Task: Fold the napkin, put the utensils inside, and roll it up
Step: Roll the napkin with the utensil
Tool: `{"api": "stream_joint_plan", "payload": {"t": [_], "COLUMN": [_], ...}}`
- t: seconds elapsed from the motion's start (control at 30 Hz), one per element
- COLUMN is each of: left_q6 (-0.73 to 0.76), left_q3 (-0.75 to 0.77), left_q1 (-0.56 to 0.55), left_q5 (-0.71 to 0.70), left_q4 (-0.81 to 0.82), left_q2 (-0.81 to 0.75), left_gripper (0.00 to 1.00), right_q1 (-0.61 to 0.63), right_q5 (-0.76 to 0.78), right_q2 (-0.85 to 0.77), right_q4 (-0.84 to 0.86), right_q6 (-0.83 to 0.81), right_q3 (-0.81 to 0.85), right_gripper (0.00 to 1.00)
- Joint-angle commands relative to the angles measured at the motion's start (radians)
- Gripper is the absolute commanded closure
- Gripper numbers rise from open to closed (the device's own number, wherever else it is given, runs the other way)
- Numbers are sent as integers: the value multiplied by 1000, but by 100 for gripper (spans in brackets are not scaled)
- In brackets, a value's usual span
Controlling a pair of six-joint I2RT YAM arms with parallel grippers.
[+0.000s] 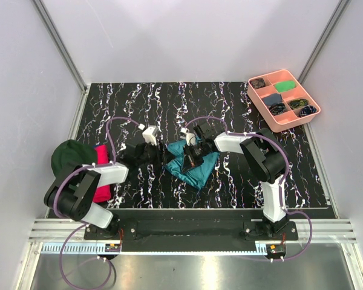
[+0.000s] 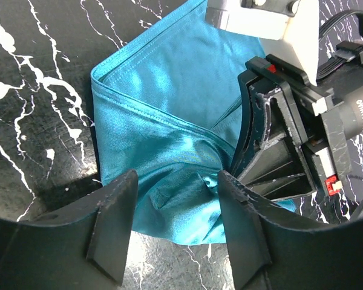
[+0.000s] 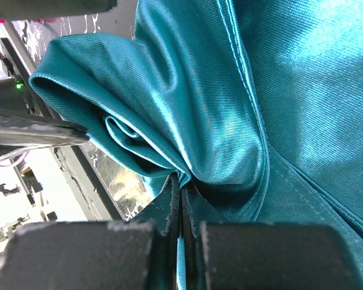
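Observation:
The teal napkin (image 1: pixel 196 166) lies bunched and partly folded at the table's middle. My right gripper (image 1: pixel 191 158) is shut on a gathered fold of the napkin (image 3: pixel 230 90), and the right wrist view shows the cloth pinched at the jaw tips (image 3: pixel 181 181). My left gripper (image 1: pixel 162 154) is open at the napkin's left edge. In the left wrist view its fingers (image 2: pixel 112 223) straddle a corner of the napkin (image 2: pixel 163 133) without closing on it, and the right gripper (image 2: pixel 278 151) stands just beyond. No utensils are in view.
A bright pink-red cloth (image 1: pixel 100 184) and a dark green cap (image 1: pixel 69 156) lie at the left by the left arm. A pink compartment tray (image 1: pixel 272 113) with small items stands at the back right. The table (image 1: pixel 139 103) is black marble-patterned.

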Motion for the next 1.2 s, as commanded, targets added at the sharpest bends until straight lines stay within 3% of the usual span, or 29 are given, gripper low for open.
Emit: {"api": "stream_joint_plan", "payload": {"t": [0.0, 0.2, 0.43, 0.6, 0.8, 0.83, 0.97, 1.17], "left_q6": [1, 1, 2, 24, 44, 47, 58, 61], "left_q3": [-9, -15, 2, 45, 81, 86, 111, 132], "left_q1": [-6, -7, -9, -7, -9, -9, -9, -9], "left_q5": [25, 31, -12, -37, -38, -37, -18, -14], "left_q4": [117, 139, 56, -79, -171, -185, -226, -260], "left_q2": [27, 64, 86, 100, 95, 95, 95, 103], "left_gripper": [45, 54, 90, 98, 100, 100, 100, 100], "right_q1": [-3, -3, -3, -3, -5, -3, -3, 9], "right_q5": [22, 23, 33, 42, 63, 66, 91, 215], "right_q2": [31, 33, 14, -21, -113, -127, -216, -406], "right_q4": [5, 5, 3, 3, 5, 3, 3, 6], "right_q6": [-6, -5, 6, 30, 57, 63, 81, 75], "right_q3": [6, 4, 1, -3, -26, -29, -63, -121], "right_gripper": [100, 100, 100, 98, 78, 68, 52, 46]}}
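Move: My left hand, open, hangs about 2 cm above the napkin's raised left fold, which lies right between its fingertips. My right gripper pinches that fold some 6 cm to the left hand's right, 3 cm nearer me and about 5 cm lower. The middle of the rolled napkin bundle is about 9 cm right of the left hand, 2 cm back and 5 cm down. From my right hand, the left fold is about 6 cm left, 3 cm ahead and 3 cm up. I take the napkin over from one hand to the other: my left hand sinks about 2 cm and shuts its fingers on the left fold while my right keeps its pinch there. With the left now gripping, tipping down some 10 degrees and easing slightly lower, I open my right fingers about halfway and raise that hand roughly 6 cm, clear of the cloth. ##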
